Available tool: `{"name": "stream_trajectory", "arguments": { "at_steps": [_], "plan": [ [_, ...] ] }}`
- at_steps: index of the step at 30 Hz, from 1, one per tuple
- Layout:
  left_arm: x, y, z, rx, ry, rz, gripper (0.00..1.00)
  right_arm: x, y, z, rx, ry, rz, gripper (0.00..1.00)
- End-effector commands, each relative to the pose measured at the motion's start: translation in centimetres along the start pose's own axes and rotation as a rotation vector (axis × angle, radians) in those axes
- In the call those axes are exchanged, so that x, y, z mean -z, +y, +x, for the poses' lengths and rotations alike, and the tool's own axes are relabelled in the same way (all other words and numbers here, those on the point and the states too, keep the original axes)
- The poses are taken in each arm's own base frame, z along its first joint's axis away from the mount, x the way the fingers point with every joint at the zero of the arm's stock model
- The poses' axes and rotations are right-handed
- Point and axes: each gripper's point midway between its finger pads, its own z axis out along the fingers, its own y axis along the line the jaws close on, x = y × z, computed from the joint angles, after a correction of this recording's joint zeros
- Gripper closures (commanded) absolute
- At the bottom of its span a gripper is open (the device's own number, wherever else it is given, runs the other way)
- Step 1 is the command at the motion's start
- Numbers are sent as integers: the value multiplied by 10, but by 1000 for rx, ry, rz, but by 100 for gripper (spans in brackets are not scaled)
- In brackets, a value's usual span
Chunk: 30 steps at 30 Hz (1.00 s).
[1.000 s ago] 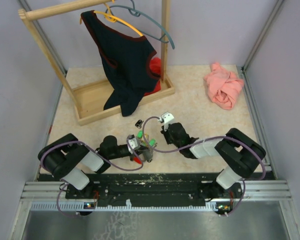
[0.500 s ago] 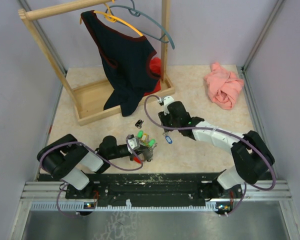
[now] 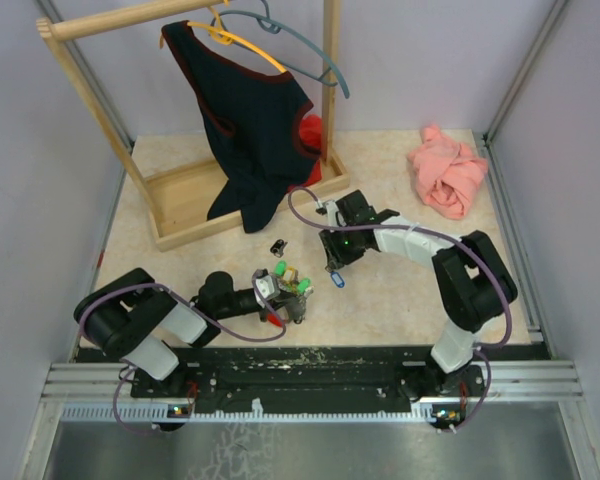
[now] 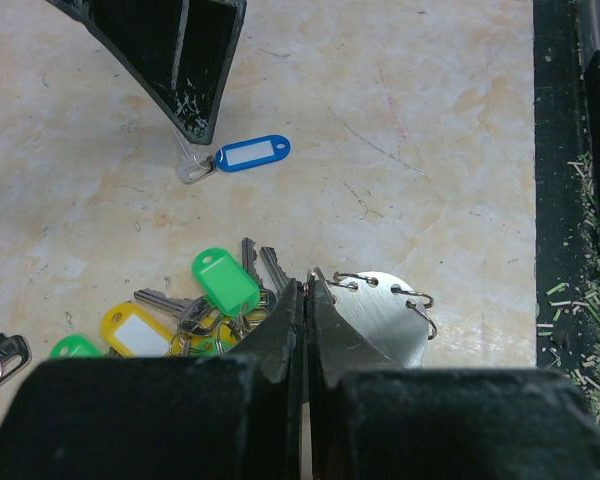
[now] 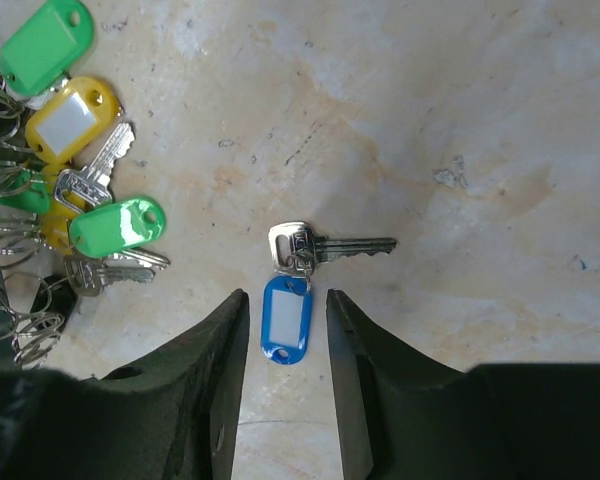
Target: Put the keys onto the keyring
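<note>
My left gripper (image 4: 307, 297) is shut on the edge of the keyring (image 4: 385, 318), a silvery plate with wire rings, low over the table (image 3: 400, 300). Beside it lies a bunch of keys with green (image 4: 225, 281) and yellow (image 4: 133, 330) tags; the same bunch of keys (image 3: 285, 274) shows from above. One key (image 5: 332, 245) with a blue tag (image 5: 285, 318) lies loose on the table. My right gripper (image 5: 286, 297) hovers open above it, one finger either side of the blue tag, touching nothing. The blue-tagged key (image 3: 333, 279) lies right of the left gripper (image 3: 293, 300).
A wooden rack (image 3: 195, 195) with a dark garment (image 3: 250, 120) and hangers stands at the back left. A pink cloth (image 3: 447, 175) lies at the back right. A small black object (image 3: 277, 245) sits behind the key bunch. The black base rail (image 3: 310, 375) runs along the near edge.
My right gripper has opened. The blue-tagged key now lies on the table beneath it. The left gripper has stayed put.
</note>
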Motion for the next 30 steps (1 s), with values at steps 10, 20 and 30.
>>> {"name": "stream_trajectory", "arguments": {
  "at_steps": [10, 20, 30],
  "plan": [
    [-2, 0, -14, -18, -45, 7, 99, -19, 2, -13, 44, 28, -64, 71],
    [-2, 0, -14, -19, -45, 10, 99, -19, 5, -14, 57, 26, -81, 91],
    [-2, 2, -14, -15, -44, -4, 99, 17, 15, -33, 170, -229, -44, 100]
  ]
}}
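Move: The key on the blue tag lies just under the right hand, about 2 cm down and 1 cm ahead and to the left; its blue tag sits 1 cm back and 1 cm right of the hand, 3 cm down. The nearest green tag of the bunch is roughly 5 cm back and 7 cm left; a black key is some 5 cm ahead and 14 cm left. From the left hand the blue-tagged key is about 8 cm ahead and 10 cm right. The right hand sinks about 2 cm onto the blue-tagged key, pinches its bow end shut, and rises 1 cm. ##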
